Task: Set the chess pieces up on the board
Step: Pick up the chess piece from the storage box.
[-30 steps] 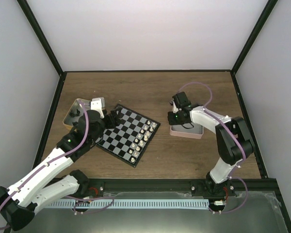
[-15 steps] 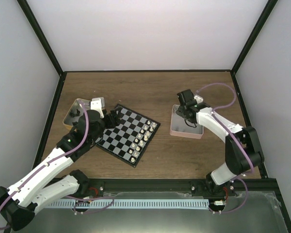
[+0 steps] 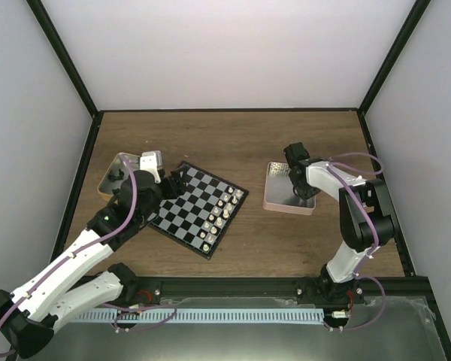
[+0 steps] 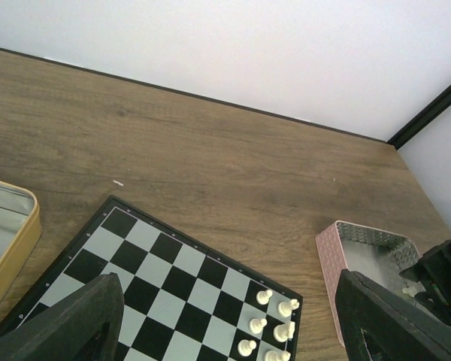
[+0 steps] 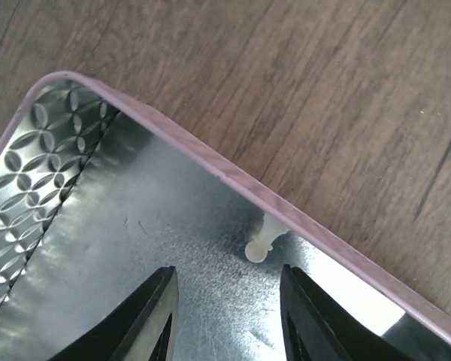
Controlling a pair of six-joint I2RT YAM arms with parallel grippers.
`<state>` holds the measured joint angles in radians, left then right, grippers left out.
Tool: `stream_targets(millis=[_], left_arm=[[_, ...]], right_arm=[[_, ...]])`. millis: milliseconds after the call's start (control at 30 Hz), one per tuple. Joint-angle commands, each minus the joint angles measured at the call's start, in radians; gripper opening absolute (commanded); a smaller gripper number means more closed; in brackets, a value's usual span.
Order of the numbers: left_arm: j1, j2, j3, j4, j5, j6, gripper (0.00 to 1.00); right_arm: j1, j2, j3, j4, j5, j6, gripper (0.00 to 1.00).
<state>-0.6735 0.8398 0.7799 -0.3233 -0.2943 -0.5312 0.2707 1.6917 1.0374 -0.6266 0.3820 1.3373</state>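
The board (image 3: 195, 210) lies tilted on the table left of centre, with several cream-white chess pieces (image 3: 222, 209) in two rows along its right edge. My left gripper (image 3: 174, 183) hovers open over the board's far left corner; in the left wrist view its fingers (image 4: 75, 323) frame the board (image 4: 173, 278) and the white pieces (image 4: 274, 331). My right gripper (image 5: 229, 320) hangs open inside the pink tray (image 5: 210, 169), empty. A white pawn (image 5: 261, 241) lies on its side against the tray wall, just beyond the fingertips.
A gold tin (image 3: 111, 167) with something dark inside sits left of the board, under my left wrist. The pink tray (image 3: 286, 204) stands right of the board. Black frame posts and pale walls close in the table on three sides.
My right gripper has swung right from the tray's board-side edge to over the tray, and its jaws have opened. The left arm has not moved.
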Motion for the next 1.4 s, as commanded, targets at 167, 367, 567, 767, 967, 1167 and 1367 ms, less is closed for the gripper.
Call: stream_targets(millis=[167,367,567,767,967,1167,1367], left_arm=[[0.009,-0.014,0.010,0.012,-0.008,0.016,0.79],[0.012,-0.010,0.008,0.014,-0.002,0.015,0.79],[0.014,-0.010,0.008,0.012,0.000,0.014,0.79],[0.017,-0.011,0.007,0.010,-0.001,0.014,0.79],[0.020,-0.012,0.008,0.011,-0.003,0.015,0.80],[0.022,-0.013,0.008,0.012,-0.004,0.014,0.79],[0.024,-0.027,0.010,0.007,-0.016,0.011,0.79]], right_arm=[[0.001,0.031,0.016,-0.087,0.064,0.241,0.36],[0.001,0.074,0.048,-0.100,0.080,0.289,0.35],[-0.001,0.134,0.102,-0.155,0.131,0.362,0.32],[0.000,0.189,0.129,-0.194,0.144,0.422,0.22],[0.024,0.184,0.154,-0.217,0.180,0.389,0.07],[0.100,0.118,0.175,-0.217,0.224,0.256,0.01],[0.145,-0.022,0.131,-0.076,0.104,-0.013,0.01]])
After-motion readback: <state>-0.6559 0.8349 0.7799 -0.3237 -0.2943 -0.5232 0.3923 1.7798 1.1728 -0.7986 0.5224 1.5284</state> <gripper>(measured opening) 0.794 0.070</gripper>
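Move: The last white chess piece lies on the storage box's floor about 1 cm back, 2 cm right and 3 cm below the right gripper. The box's right wall runs just beyond the piece, some 4 cm right of the gripper and 1 cm back; the chessboard's middle is roughly 37 cm left and 5 cm back. From the left gripper, the piece is some 42 cm right, 6 cm ahead and 24 cm down. Bring the right gripper down and right, slightly back, about 3 cm in all, to the piece by the box's right wall, turning clockwise some 20 degrees as the fingers straddle it. Close the fingers to pinch the piece, then carry it up and left, roughly 4 cm each way, while turning part of the way back counter-clockwise. ##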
